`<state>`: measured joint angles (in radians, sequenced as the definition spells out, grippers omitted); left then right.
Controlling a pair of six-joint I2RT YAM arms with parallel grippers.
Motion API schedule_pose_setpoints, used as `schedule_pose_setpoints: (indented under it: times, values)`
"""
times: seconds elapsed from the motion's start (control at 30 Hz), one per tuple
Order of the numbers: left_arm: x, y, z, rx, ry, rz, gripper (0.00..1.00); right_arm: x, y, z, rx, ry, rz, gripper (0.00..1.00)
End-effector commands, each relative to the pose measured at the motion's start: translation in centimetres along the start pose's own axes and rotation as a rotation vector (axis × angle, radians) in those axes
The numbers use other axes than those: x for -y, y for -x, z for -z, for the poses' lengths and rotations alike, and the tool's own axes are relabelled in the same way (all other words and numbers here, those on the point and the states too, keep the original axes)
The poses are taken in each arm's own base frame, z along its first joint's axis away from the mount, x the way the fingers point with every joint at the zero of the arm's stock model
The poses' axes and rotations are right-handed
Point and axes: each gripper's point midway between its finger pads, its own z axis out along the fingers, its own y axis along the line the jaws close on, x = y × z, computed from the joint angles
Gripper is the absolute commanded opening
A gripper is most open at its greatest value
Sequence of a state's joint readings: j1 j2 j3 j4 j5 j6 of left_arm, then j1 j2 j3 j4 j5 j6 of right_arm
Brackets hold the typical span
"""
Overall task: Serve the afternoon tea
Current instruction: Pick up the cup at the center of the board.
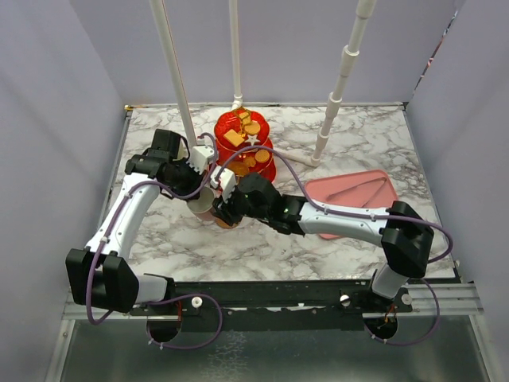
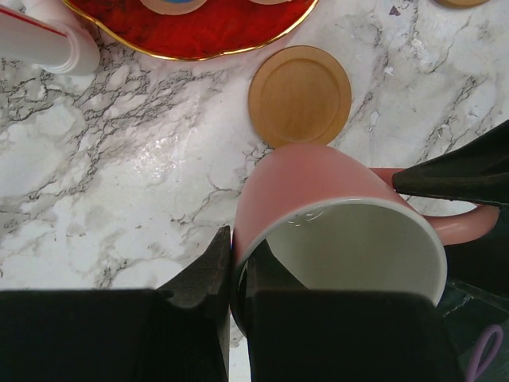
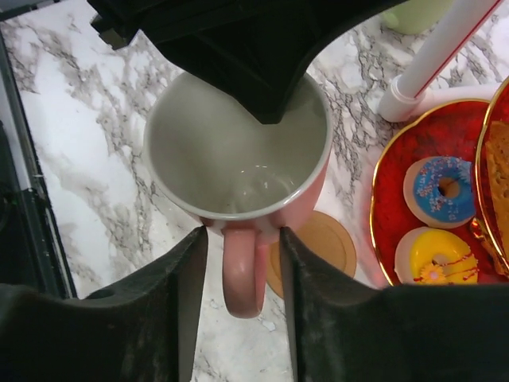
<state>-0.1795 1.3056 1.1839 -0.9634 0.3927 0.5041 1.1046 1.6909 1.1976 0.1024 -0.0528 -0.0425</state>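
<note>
My left gripper (image 2: 238,255) is shut on the rim of the pink mug (image 2: 318,191), one finger inside and one outside. The empty mug (image 3: 238,159) hangs partly over a brown round coaster (image 3: 326,239), in front of the red three-tier stand (image 1: 242,147). My right gripper (image 3: 242,239) is open and straddles the mug's handle (image 3: 242,270), with a gap on each side. In the top view the mug (image 1: 203,205) sits between the left gripper (image 1: 208,191) and right gripper (image 1: 227,211). A pale green mug (image 3: 417,12) shows at the far edge.
The stand's bottom plate (image 3: 390,207) carries a blue donut (image 3: 440,189) and a yellow one (image 3: 433,256). White pipes (image 1: 176,72) (image 1: 338,87) rise behind and beside the stand. A pink tray (image 1: 354,191) lies to the right. A second coaster (image 2: 461,2) peeks in.
</note>
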Motion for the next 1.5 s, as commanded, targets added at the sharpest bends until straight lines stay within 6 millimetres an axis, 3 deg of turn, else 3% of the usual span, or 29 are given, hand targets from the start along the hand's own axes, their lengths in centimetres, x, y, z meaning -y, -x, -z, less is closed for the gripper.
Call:
schedule_pose_setpoints:
  times: [0.0, 0.17, 0.33, 0.4, 0.47, 0.57, 0.63, 0.77, 0.9, 1.17, 1.33, 1.47]
  values:
    - [1.4, 1.9, 1.0, 0.058, -0.022, -0.045, 0.0, 0.0, -0.3, -0.1, 0.012, -0.031, 0.032, 0.38]
    - [1.5, 2.0, 1.1, 0.058, -0.027, -0.055, 0.0, 0.6, -0.3, 1.9, 0.052, -0.081, -0.009, 0.15]
    - [2.3, 2.7, 1.4, 0.079, -0.059, -0.054, 0.03, 0.6, 0.4, 3.7, 0.142, -0.094, -0.077, 0.01]
    - [2.6, 3.2, 1.5, 0.091, -0.07, -0.055, 0.15, 0.7, 0.7, 3.8, 0.162, -0.103, -0.09, 0.01]
    - [2.9, 3.7, 1.8, 0.105, -0.075, -0.042, 0.39, 0.8, 1.0, 4.0, 0.183, -0.11, -0.1, 0.01]
    - [3.3, 4.6, 2.6, 0.133, -0.089, -0.024, 0.68, 1.4, 1.4, 4.8, 0.212, -0.144, -0.11, 0.01]
    - [3.4, 5.2, 3.1, 0.151, -0.09, -0.023, 0.8, 1.9, 1.5, 5.5, 0.217, -0.175, -0.112, 0.01]
    - [3.1, 5.5, 4.0, 0.153, -0.061, -0.046, 0.91, 2.7, 1.1, 7.4, 0.207, -0.228, -0.12, 0.01]
    - [2.7, 5.1, 4.6, 0.134, -0.025, -0.081, 0.95, 3.6, -0.5, 9.7, 0.182, -0.288, -0.144, 0.01]
    - [0.9, 5.0, 6.1, 0.131, 0.019, -0.112, 0.96, 6.1, -5.7, 14.0, 0.121, -0.465, -0.209, 0.01]
    - [-2.1, 5.5, 8.4, 0.16, 0.047, -0.052, 0.99, 7.7, -8.4, 14.8, 0.104, -0.54, -0.245, 0.01]
    - [-6.0, 4.6, 9.8, 0.17, 0.083, 0.032, 0.99, 8.6, -9.8, 14.7, 0.089, -0.581, -0.249, 0.01]
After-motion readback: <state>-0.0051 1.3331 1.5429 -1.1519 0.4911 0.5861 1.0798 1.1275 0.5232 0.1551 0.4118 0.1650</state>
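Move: The pink cup is in the air, its rim still pinched by the left fingers, its middle roughly 3 cm back, 3 cm right and 4 cm below them. The right fingers stand open around the handle, with the cup's middle about 5 cm to their left, 2 cm ahead and 1 cm lower. From the right hand, the left coaster lies some 6 cm ahead, 1 cm right and 16 cm below; the right coaster is about 19 cm to the right of that coaster, level with it. The cake stand is some 22 cm ahead of the right hand and 7 cm right, its middle about 2 cm lower. Sinking a centimetre or two, the right hand closes on the cup's handle, then draws back slightly and right while the left hand follows about 3 cm, opens wide off the rim and rises clear some 10 cm, finally swinging left and forward. The right carries the cup on, about 19 cm rightward in all, turning roughly 30 degrees clockwise and sinking towards the right coaster at the end. ##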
